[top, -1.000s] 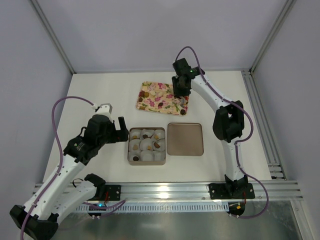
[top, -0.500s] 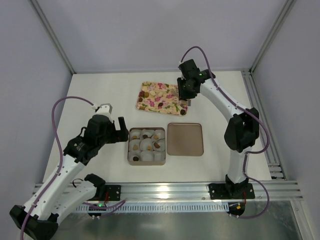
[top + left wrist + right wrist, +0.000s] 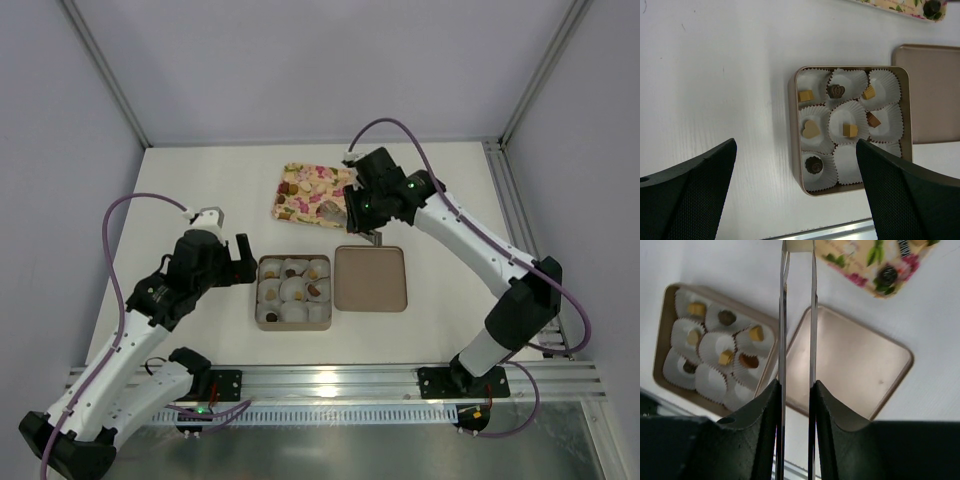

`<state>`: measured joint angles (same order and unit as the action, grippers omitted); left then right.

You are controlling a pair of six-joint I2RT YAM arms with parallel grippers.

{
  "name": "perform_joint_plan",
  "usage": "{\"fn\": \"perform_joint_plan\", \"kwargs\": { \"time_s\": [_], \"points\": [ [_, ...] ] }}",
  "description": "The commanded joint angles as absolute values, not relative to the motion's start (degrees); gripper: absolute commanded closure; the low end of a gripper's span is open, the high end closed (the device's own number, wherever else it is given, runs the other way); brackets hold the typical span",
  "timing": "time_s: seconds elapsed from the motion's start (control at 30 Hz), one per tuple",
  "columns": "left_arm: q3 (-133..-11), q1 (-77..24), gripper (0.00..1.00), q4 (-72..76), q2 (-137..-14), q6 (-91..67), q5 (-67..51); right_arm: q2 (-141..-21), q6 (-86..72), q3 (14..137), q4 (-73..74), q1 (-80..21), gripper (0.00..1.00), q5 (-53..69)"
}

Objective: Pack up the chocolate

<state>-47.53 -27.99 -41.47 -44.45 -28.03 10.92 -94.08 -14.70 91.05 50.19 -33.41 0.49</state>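
Observation:
The square brown box (image 3: 258, 292) holds white paper cups, several with a chocolate in them, such as a tan heart (image 3: 811, 129) and a dark round one (image 3: 814, 164). More chocolates lie on the flower-print tray (image 3: 300, 195), one dark (image 3: 886, 275). My right gripper (image 3: 352, 215) is shut on thin metal tongs (image 3: 812, 315), over the tray's near edge and the lid (image 3: 370, 278). A cream-coloured piece shows between the tong tips at the top edge of the right wrist view. My left gripper (image 3: 240, 262) is open and empty, just left of the box.
The brown lid also shows in the right wrist view (image 3: 855, 360), lying flat to the right of the box (image 3: 662, 340). White table surface lies left of the box (image 3: 715, 75). A metal rail (image 3: 400, 380) runs along the near edge.
My right arm has swung from the tray's right end towards the near side, carrying the tongs towards the lid and box. The left arm has not moved.

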Motion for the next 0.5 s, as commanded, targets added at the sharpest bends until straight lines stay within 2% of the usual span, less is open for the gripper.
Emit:
{"fn": "perform_joint_plan", "kwargs": {
  "time_s": [0.0,0.17,0.47],
  "points": [
    [-47.55,-27.77,0.00,-41.13,-43.68,-27.77,11.25,-87.37,-14.41,88.16,50.36,-39.45,0.75,2.02],
    [-47.64,-27.77,0.00,-41.05,-43.95,-27.77,10.99,-82.62,-15.82,83.41,52.82,-47.79,0.75,4.30],
    [-47.46,-27.77,0.00,-41.04,-44.12,-27.77,11.25,-80.77,-16.44,79.89,55.55,-55.81,0.74,8.88]
  ]
}}
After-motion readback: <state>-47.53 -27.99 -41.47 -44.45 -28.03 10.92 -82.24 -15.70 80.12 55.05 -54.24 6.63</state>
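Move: The right hand, some 20 cm above the table, already holds a pale chocolate at its long tips; the empty near-row middle cup in the box lies about 16 cm back, 12 cm left and 19 cm below. The dark round chocolate is 5 cm left of that cup, the centre cube 6 cm beyond it. The tan lid's middle is about 7 cm back and 6 cm right. From the left hand, that cup is 4 cm back, 8 cm right. Right hand sweeps back about 16 cm and slightly left to the box, swinging counter-clockwise, keeping its pinch. ##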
